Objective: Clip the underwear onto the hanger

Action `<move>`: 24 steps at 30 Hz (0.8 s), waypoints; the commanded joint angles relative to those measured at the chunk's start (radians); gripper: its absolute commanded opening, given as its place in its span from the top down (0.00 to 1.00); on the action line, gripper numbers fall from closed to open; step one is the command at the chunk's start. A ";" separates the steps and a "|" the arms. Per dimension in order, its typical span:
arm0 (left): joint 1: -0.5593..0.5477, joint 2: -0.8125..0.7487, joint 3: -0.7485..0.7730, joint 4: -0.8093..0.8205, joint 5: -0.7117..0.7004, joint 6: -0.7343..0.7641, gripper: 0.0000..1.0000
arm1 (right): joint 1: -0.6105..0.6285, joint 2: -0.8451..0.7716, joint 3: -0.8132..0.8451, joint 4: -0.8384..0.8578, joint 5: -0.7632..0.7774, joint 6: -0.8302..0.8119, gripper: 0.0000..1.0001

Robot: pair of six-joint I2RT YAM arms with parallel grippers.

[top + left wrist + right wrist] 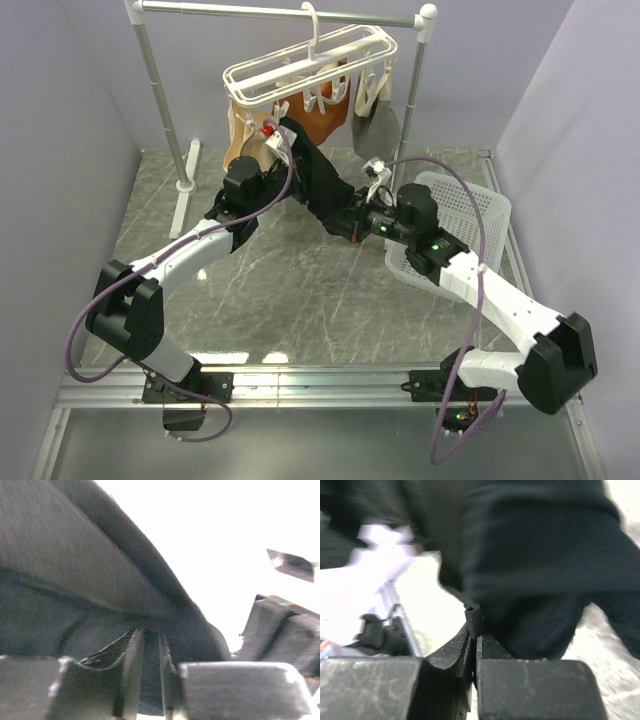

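The black underwear hangs stretched in the air between my two grippers, below the white hanger that hooks on the rail. My left gripper holds its upper end just under the hanger's left clips. In the left wrist view the fingers stand close together with dark underwear fabric between them. My right gripper holds the lower end above the table. In the right wrist view that gripper is shut, pinching a fold of the underwear.
An orange garment, a tan garment and a grey one hang from the hanger's clips. The metal rail stand rises at the back. A white laundry basket lies tilted under my right arm.
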 commanded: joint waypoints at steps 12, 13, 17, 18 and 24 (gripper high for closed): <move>0.064 -0.169 -0.118 -0.153 -0.040 0.086 0.52 | 0.015 0.229 0.127 -0.004 0.209 -0.077 1.00; 0.070 -0.188 -0.128 -0.173 -0.037 0.089 0.52 | 0.015 0.244 0.131 0.005 0.213 -0.080 1.00; 0.087 -0.238 -0.167 -0.243 -0.024 0.117 0.47 | 0.023 0.298 0.147 0.039 0.187 -0.088 1.00; 0.091 -0.255 -0.180 -0.249 -0.019 0.124 0.45 | 0.026 0.306 0.147 0.046 0.189 -0.091 1.00; 0.130 -0.381 -0.237 -0.344 -0.060 0.184 0.41 | 0.052 0.359 0.167 0.065 0.168 -0.114 0.99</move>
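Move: The black underwear hangs by its upper end from a clip about 9 cm ahead, 9 cm left and 12 cm above the left hand; the cloth's middle is level with that hand, some 3 cm left and 2 cm above. The right hand still pinches a free corner, and the same clip lies roughly 17 cm ahead, 11 cm left and 9 cm above it. The brown garment is about 18 cm ahead of the left hand, neither left nor right, 5 cm up. Keeping its pinch on the underwear's corner, the right hand sinks some 10 cm while reaching about 7 cm forward, in under the hanger, then drifting slightly left, its fingertips dipping about 10 degrees. The left hand meanwhile opens from a narrow gap to over half wide and backs out from behind the black cloth to its left, about 8 cm, also sinking and drawing back some 4 cm each, so that it faces the right fingers. ##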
